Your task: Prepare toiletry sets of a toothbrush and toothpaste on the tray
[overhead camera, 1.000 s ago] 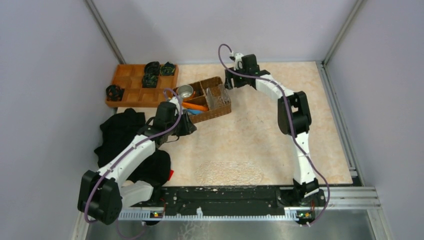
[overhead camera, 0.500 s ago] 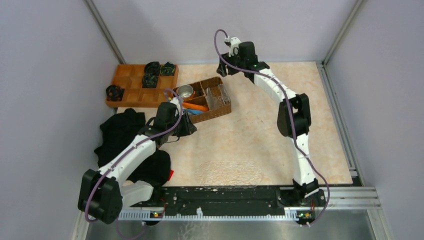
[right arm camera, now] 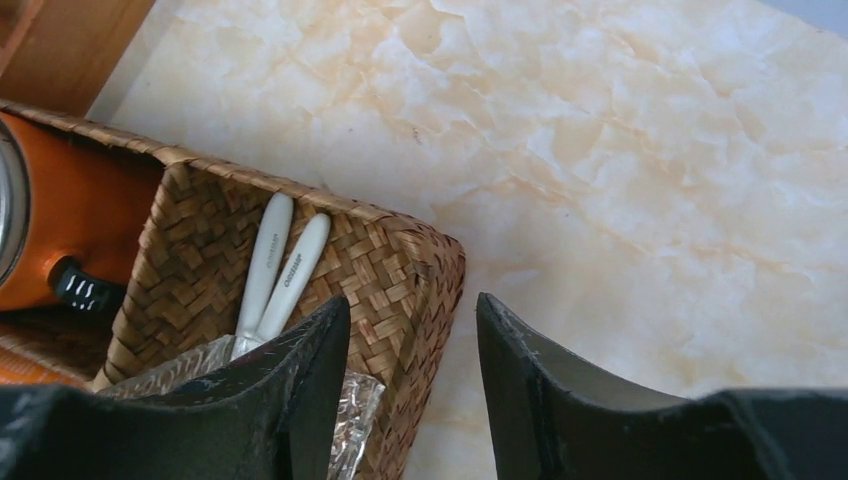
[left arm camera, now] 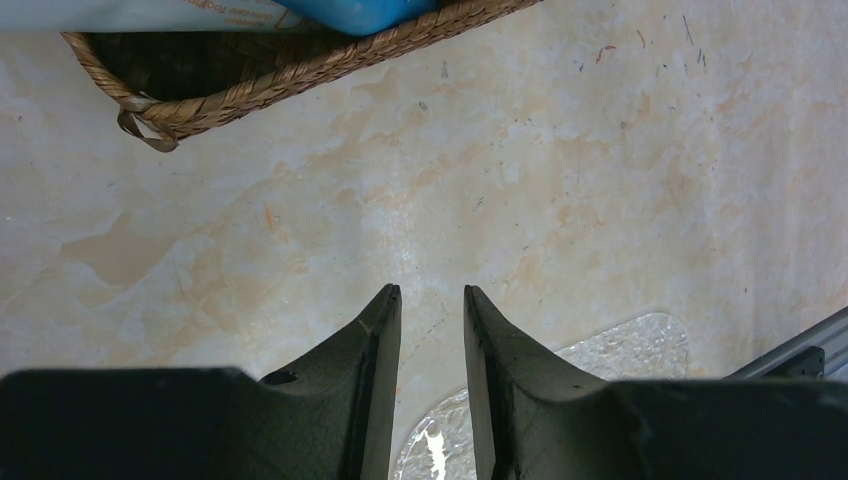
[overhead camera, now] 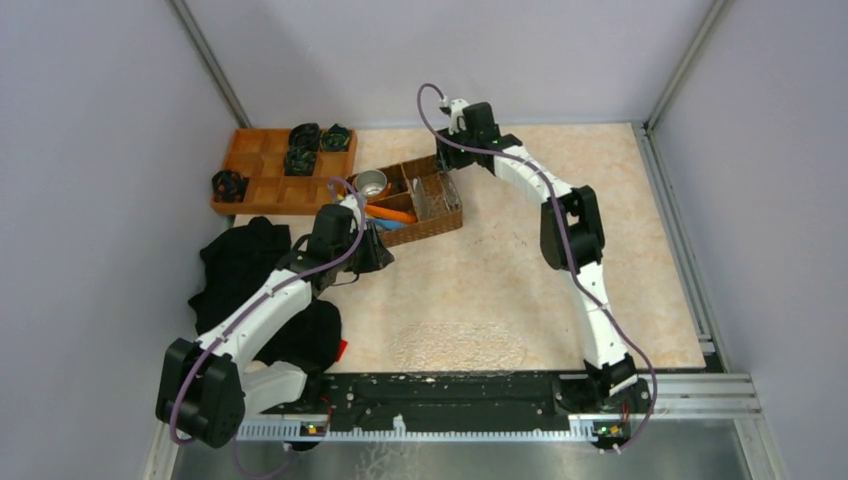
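Two white toothbrushes (right arm camera: pixel 280 265) lie side by side in the end compartment of the brown wicker basket (overhead camera: pixel 440 222). My right gripper (right arm camera: pixel 412 298) hangs open over that basket's corner (right arm camera: pixel 420 270), one finger inside the wall and one outside, holding nothing. In the top view the right gripper (overhead camera: pixel 446 163) sits at the basket's far right end. A blue toothpaste tube (left arm camera: pixel 360 12) shows in the basket's near end. My left gripper (left arm camera: pixel 430 290) is open by a narrow gap, empty, above bare table just in front of the basket. The clear bumpy tray (overhead camera: pixel 458 346) lies near the front edge.
An orange mug (right arm camera: pixel 70 220) with a steel rim stands in the basket, with crinkly clear plastic (right arm camera: pixel 355 420) under my right fingers. An orange wooden compartment tray (overhead camera: pixel 270 175) with black items sits at the far left. A black cloth (overhead camera: pixel 250 275) lies beside the left arm.
My right arm has swung left toward the basket's far corner and its jaws have narrowed somewhat. The left arm has not moved.
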Tool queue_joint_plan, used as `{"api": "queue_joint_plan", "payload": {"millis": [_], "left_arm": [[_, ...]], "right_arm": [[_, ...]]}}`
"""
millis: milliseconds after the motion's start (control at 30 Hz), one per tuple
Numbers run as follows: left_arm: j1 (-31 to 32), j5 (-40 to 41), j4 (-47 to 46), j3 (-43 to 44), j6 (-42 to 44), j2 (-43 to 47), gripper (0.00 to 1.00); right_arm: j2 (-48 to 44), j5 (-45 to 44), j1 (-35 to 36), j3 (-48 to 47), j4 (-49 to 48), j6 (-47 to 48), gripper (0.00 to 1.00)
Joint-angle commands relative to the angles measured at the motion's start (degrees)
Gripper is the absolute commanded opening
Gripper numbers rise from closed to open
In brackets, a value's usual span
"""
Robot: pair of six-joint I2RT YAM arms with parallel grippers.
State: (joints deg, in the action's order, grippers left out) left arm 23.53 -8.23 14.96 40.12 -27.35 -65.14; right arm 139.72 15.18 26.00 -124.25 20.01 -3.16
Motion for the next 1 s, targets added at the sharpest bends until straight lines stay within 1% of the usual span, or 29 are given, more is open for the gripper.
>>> {"api": "queue_joint_plan", "payload": {"millis": [0,33,167,367,633,733,967], "left_arm": [[0.4,-0.7,-1.0,-1.0,0.4,-0.5,0.36],[0.4,-0.7,-1.1,-1.1,0.4,-0.4,0.36],[0.4,-1.1,-1.4,-0.8,0.4,-0.7,0.36],[0.4,-1.6,-1.4,-0.8,0.1,-0.5,0.35],[0.7,-1.8,-1.4,-1.0,-0.3,0.4,0.34],[1.0,-2.0,-1.2,-0.7,-0.5,0.5,0.34],[1.7,-1.4,0.4,0.6,0.1,1.0,0.34]], "right_arm": [[1.7,-4.5,0.3,-1.5,2.9,0.6,0.46],[2.2,-5.8,0.3,-2.2,4.0,0.4,0.41],[3.7,-9.6,0.4,-4.4,8.1,0.6,0.30],[2.6,-14.8,0.3,-1.9,11.0,2.0,0.16],[-5.6,-23.3,0.3,11.0,8.1,2.9,0.11],[-8.5,-25.9,-0.2,15.9,6.6,5.3,0.10],[-14.6,-26.6,-4.1,27.3,1.2,7.6,0.09]]}}
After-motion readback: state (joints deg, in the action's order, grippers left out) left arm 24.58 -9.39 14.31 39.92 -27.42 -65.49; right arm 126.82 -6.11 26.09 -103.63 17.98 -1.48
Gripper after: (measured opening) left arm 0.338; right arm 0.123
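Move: The far right corner of the wicker basket sits almost between the right hand's open fingers, about 1 cm to its right and 1 cm lower. The basket's middle is some 10 cm back and 8 cm left; inside, the toothbrushes lie roughly 6 cm back and 5 cm left, the metal cup 7 cm back and 17 cm left. From the left hand that corner is about 27 cm ahead and 9 cm right. The basket's far right corner is pinched between the right hand's fingers, which close as the hand eases about 1 cm down and slightly right onto the woven wall. Still gripping, the hand then drags it right some 7 cm and back about 3 cm, staying level while the wrist turns clockwise some 15 degrees and its left side dips. ##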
